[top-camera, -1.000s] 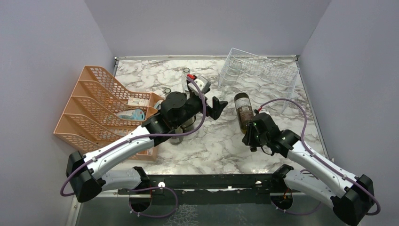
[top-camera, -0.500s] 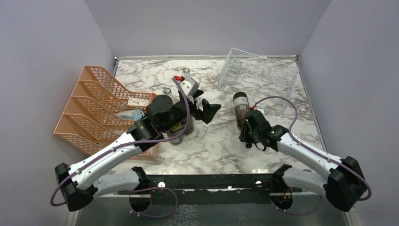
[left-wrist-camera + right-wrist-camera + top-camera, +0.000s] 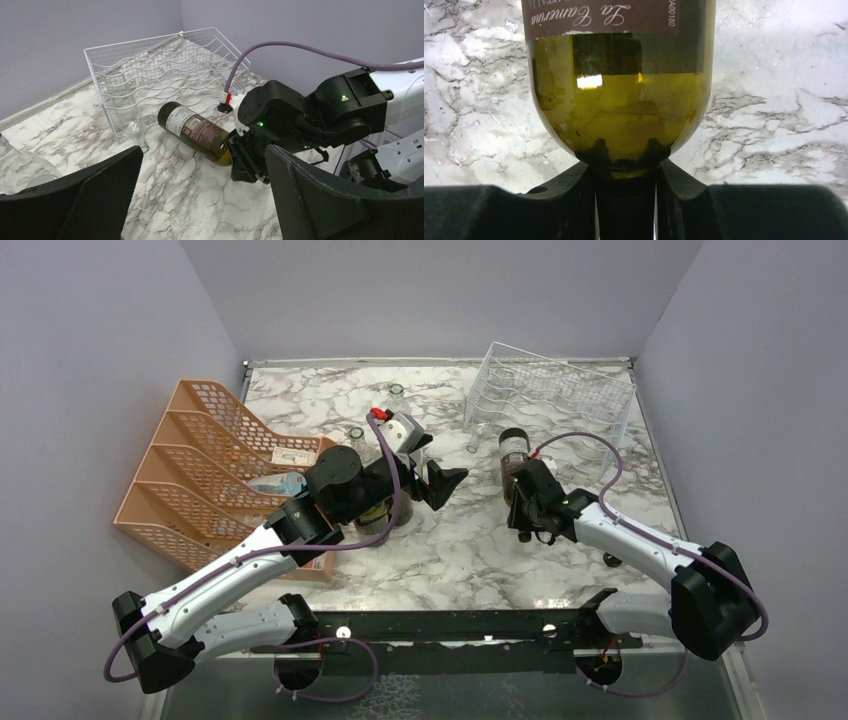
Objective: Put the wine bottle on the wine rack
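The wine bottle [image 3: 514,456] [image 3: 195,131] [image 3: 621,90], olive-green glass with a brown label, lies nearly level just above or on the marble. Its base points at the wine rack [image 3: 550,395] [image 3: 165,65], a white wire rack with wavy rows at the back right. My right gripper [image 3: 524,504] [image 3: 247,161] [image 3: 625,167] is shut on the bottle's neck, behind the shoulder. The bottle's base is a short way in front of the rack's near edge. My left gripper [image 3: 441,476] [image 3: 200,200] hangs open to the bottle's left, holding nothing.
An orange mesh tiered organizer [image 3: 215,455] stands at the left. A clear glass bottle lies in the rack's left end, and others stand [image 3: 135,132] at the back [image 3: 397,392] and under my left arm [image 3: 375,515]. Walls close in the table on three sides.
My right arm has carried the bottle away from me toward the rack, stretching forward. My left gripper has drawn back slightly to the left, still open.
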Robot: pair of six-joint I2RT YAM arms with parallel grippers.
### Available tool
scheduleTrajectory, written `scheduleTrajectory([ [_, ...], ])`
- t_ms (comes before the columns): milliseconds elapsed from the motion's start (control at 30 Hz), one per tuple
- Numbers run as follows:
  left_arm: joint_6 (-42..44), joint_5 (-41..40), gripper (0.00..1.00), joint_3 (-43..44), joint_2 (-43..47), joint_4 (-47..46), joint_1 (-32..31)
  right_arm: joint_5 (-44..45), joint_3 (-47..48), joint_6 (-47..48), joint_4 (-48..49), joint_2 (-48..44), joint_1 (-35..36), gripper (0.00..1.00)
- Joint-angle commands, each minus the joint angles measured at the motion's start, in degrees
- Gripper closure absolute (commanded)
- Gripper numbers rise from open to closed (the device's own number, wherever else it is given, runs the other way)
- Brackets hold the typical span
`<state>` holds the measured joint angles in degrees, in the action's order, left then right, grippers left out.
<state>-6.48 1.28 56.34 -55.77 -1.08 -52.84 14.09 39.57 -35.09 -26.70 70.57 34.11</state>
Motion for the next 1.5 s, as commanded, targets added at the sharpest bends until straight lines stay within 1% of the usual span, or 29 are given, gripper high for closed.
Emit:
scheduleTrajectory([
  [0,0.3,0.6,0.01,-0.94,1.5,-3.18,0.01,3.9,3.47,1.37,7.53,1.04,-1.46,0.99],
  [267,-0.56,0.36,0.01,-0.56,1.82,-3.49,0.02,4.44,3.65,2.75,11.5,2.74,-3.76,0.99],
  [433,-1.23,0.3,0.01,0.1,1.64,-2.48,0.02,2.94,3.8,1.86,14.97,4.63,-6.15,0.99],
  [633,-0.76,0.17,0.01,2.41,0.88,-0.47,0.02,3.8,5.82,-0.72,21.73,9.05,-6.9,0.99],
  [833,-1.11,0.24,0.01,4.63,-0.1,1.25,0.06,5.17,10.85,-4.36,24.29,15.56,-7.78,0.99],
  [1067,-1.19,0.37,0.01,5.72,-0.75,2.38,0.02,10.98,19.21,-9.33,22.57,23.71,-8.61,0.99],
  [1167,-1.1,0.13,0.01,7.03,-1.49,3.81,0.01,12.36,22.57,-9.91,21.6,27.07,-9.0,0.99],
  [1267,-1.17,0.14,0.01,7.9,-2.11,4.32,0.02,12.24,25.55,-10.43,20.01,30.04,-9.71,0.99],
  [1467,-1.85,0.27,0.01,8.59,-3.13,4.53,0.01,10.57,26.94,-8.92,21.86,32.64,-10.91,0.99],
])
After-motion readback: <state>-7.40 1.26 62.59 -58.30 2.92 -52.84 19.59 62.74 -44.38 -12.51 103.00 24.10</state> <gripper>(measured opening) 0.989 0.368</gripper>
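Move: Ahead of the right hand, which already holds the wine bottle by its neck with the base pointing forward, lies the middle of the wine rack, about 29 cm farther out, 7 cm to the right and slightly higher. The neck of a clear bottle already in the rack sticks out some 20 cm ahead and 11 cm left, a little lower. From the left hand the wine rack is roughly 31 cm ahead, 26 cm right and 27 cm below. Driving the wine bottle base-first into the wine rack, the right hand goes forward about 16 cm, slowly at first and then faster, sinking only slightly. It turns some 20 degrees clockwise on the way, swinging the bottle's base to the right, clear of the glass bottle's neck, and keeps its pinch on the neck. ##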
